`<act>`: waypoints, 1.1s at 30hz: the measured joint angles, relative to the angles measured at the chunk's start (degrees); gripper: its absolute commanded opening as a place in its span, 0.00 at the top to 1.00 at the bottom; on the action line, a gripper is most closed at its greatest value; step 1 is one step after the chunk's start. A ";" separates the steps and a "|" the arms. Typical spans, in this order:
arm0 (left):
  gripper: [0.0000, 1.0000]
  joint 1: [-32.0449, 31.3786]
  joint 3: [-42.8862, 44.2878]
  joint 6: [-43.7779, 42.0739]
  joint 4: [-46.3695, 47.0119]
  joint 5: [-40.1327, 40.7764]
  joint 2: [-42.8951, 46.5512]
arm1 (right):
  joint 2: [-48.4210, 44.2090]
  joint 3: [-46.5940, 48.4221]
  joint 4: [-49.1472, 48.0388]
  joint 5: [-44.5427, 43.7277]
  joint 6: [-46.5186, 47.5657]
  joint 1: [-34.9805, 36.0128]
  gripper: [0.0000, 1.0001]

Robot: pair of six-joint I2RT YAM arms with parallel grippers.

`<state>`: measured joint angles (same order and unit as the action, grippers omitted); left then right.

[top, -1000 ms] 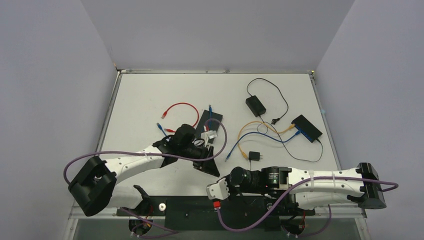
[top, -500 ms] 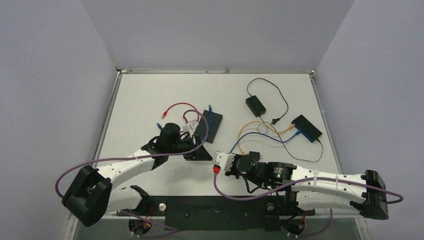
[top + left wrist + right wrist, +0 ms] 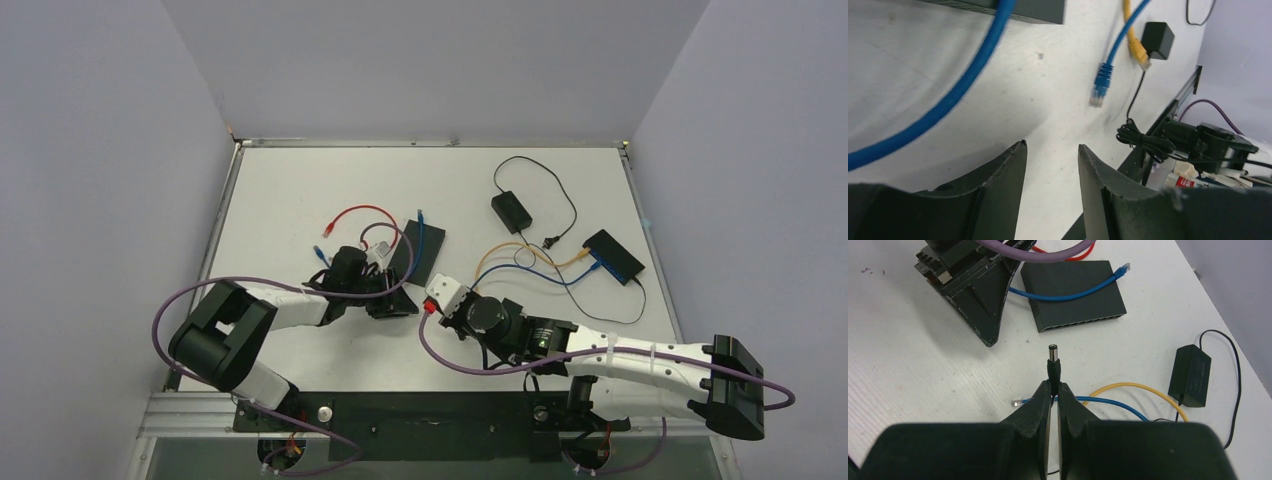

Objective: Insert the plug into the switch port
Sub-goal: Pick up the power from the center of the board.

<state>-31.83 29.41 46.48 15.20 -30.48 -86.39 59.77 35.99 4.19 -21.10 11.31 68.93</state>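
A black barrel plug (image 3: 1053, 362) with a metal tip sticks out of my right gripper (image 3: 1053, 385), which is shut on it; its thin cord runs down between the fingers. The plug points at the black switch (image 3: 1073, 295), whose row of ports faces me a short way ahead. In the top view the switch (image 3: 420, 250) lies mid-table, just beyond both grippers. My left gripper (image 3: 1052, 145) is open with only bare table between its fingers. It rests low beside the switch's near left corner (image 3: 979, 302).
A blue cable (image 3: 1068, 291) lies across the switch top, and a red cable (image 3: 355, 212) curls behind it. A black power brick (image 3: 1189, 375) sits right. A second black box (image 3: 613, 255) at far right has yellow and blue cables (image 3: 520, 265) trailing toward centre.
My right arm has carried the plug forward, from the near edge up toward the switch. The left arm has folded back, its gripper shifting slightly left beside the switch.
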 measured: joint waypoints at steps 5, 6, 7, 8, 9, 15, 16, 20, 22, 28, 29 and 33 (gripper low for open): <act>0.62 0.92 1.14 -0.22 -0.24 3.69 -3.04 | 0.00 -1.40 -1.97 -0.07 -1.68 -0.55 1.00; 0.62 0.94 1.68 -0.42 -0.46 4.85 -3.15 | -0.02 -1.70 -2.16 -0.09 -1.99 -0.70 1.00; 0.62 1.11 2.56 -0.66 -0.72 6.54 -3.43 | -0.09 -2.10 -2.47 -0.11 -2.25 -0.81 1.00; 0.62 1.31 3.15 -0.87 -0.96 7.65 -3.63 | -0.15 -2.36 -2.60 -0.09 -2.49 -0.96 1.00; 0.62 1.64 3.87 -1.16 -1.57 9.25 -3.82 | -0.26 -2.75 -2.84 -0.09 -2.78 -1.09 1.00; 0.62 3.87 7.06 -3.43 -4.85 17.35 -4.20 | -1.44 -4.20 -4.26 -0.07 -3.48 -2.12 1.00; 0.62 4.26 7.63 -3.89 -5.64 18.64 -4.20 | -1.68 -4.46 -4.55 -0.07 -3.52 -2.29 1.00; 0.62 6.16 9.86 -5.42 -7.82 22.43 -4.24 | -2.36 -5.60 -5.46 -0.04 -3.69 -3.10 1.00; 0.62 7.08 10.64 -5.73 -8.39 23.61 -4.33 | -2.47 -6.14 -5.90 0.13 -3.72 -3.54 1.00; 0.62 8.72 13.42 -6.43 -9.60 25.68 -4.85 | -2.58 -6.97 -6.51 1.05 -3.72 -4.81 1.00; 0.62 8.76 14.21 -6.49 -9.62 25.77 -5.22 | -2.58 -6.97 -6.73 1.16 -3.72 -4.90 1.00; 0.62 8.81 17.33 -6.51 -9.07 25.27 -7.80 | -2.56 -6.99 -7.63 1.88 -3.78 -5.49 1.00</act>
<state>-23.03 46.74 39.97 6.13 -5.21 -94.19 57.21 28.99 -3.44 -19.22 7.53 63.44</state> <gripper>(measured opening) 0.384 0.023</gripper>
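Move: The switch's middle lies about 12 cm ahead of the left hand, 2 cm to its right and slightly lower. A blue cable crosses the switch to its far plug, some 21 cm ahead of that hand and 3 cm right. The red cable's loop is centred roughly 16 cm ahead and 10 cm left. From the right hand, which holds the power plug, the switch is about 16 cm ahead, 9 cm left and 12 cm below. Forward and to the left, the open left hand sweeps low over the table, some 15 cm out and 7 cm across, around to the switch's left side, pushing the blue cable ahead. It sinks slightly first and rises a little late, turning about 30 degrees, mostly counter-clockwise with its left side rising. The right hand keeps its pinch on the power plug and eases some 2 cm forward, right and down. ##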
